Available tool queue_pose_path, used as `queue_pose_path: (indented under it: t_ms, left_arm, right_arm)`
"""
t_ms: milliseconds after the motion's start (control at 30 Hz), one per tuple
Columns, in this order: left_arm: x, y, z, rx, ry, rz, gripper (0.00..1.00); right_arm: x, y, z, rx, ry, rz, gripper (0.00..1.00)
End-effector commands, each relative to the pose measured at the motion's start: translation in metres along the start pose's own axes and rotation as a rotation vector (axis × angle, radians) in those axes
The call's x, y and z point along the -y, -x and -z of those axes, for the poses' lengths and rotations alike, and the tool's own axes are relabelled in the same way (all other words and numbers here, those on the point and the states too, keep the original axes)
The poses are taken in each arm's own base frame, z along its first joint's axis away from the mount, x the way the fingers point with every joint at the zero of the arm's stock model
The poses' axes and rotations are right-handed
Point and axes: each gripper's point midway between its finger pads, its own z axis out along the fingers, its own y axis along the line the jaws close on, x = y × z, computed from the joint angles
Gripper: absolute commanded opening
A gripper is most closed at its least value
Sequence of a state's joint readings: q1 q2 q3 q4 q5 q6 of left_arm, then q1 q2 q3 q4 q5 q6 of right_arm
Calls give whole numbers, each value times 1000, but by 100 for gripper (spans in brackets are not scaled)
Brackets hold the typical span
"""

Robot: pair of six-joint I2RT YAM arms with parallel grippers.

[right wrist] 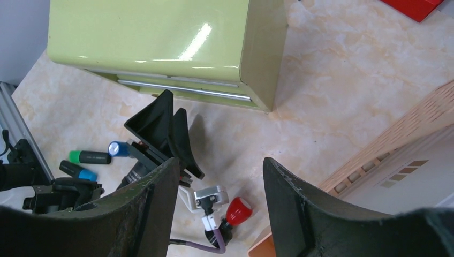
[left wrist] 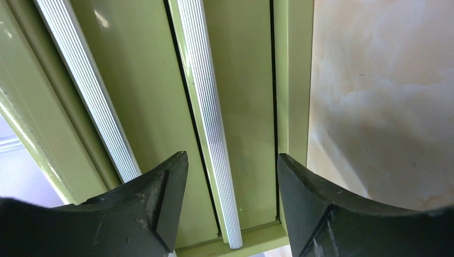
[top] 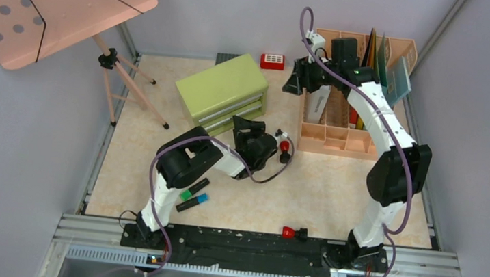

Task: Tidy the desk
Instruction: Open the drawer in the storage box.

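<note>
The desk (top: 333, 189) is a beige marbled top. A green drawer cabinet (top: 220, 88) stands at its middle back. My left gripper (top: 247, 128) is at the cabinet's front. In the left wrist view it (left wrist: 230, 158) is open, its fingers either side of a ribbed silver drawer handle (left wrist: 206, 107) without touching it. My right gripper (top: 296, 82) hangs high by the peach organizer (top: 339, 131), open and holding nothing (right wrist: 219, 163). The right wrist view looks down on the cabinet (right wrist: 160, 37) and the left gripper (right wrist: 166, 128).
A red-topped knob (top: 285, 146) lies right of the left gripper, another (top: 287, 232) by the front rail. A green marker (top: 194, 189) and a blue marker (top: 192, 203) lie under the left arm. A red box (top: 272, 61) sits at the back. A peach board (top: 50, 1) on a tripod stands left.
</note>
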State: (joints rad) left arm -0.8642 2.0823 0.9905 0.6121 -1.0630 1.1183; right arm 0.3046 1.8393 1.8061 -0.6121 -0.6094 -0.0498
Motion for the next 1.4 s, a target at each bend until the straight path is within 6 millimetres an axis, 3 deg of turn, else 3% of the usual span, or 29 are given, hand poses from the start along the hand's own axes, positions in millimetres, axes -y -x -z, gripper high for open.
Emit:
queue_pose_path:
  t_ms: [0,867,1367]
  left_arm:
    - [-12,6,-10,1,30,54,67]
    - [-20,8,-27,-8,72,54,48]
    - [-23,8,-29,-10,107,36,44]
  right_arm:
    - [-9,26,27,79,-24,60,58]
    - [-10,19,40,88,-22,45,58]
    - [-9,15,40,84,-12,27,58]
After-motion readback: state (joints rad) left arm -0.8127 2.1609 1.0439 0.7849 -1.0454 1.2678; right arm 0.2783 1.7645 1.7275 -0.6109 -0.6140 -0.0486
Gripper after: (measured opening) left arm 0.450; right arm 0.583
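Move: The lower drawer's handle lies about 3 cm ahead of the left hand and 2 cm to its left, level with the fingers. The upper handle runs about 6 cm above it and some 4 cm ahead of the hand. The red dumbbell lies roughly 6 cm back and 12 cm right of the hand, 5 cm below. From the right hand, the lower handle is about 9 cm back, 15 cm left and 18 cm down. The left hand eases forward about 3 cm onto the lower drawer's handle, fingers partly closing above and below it. ##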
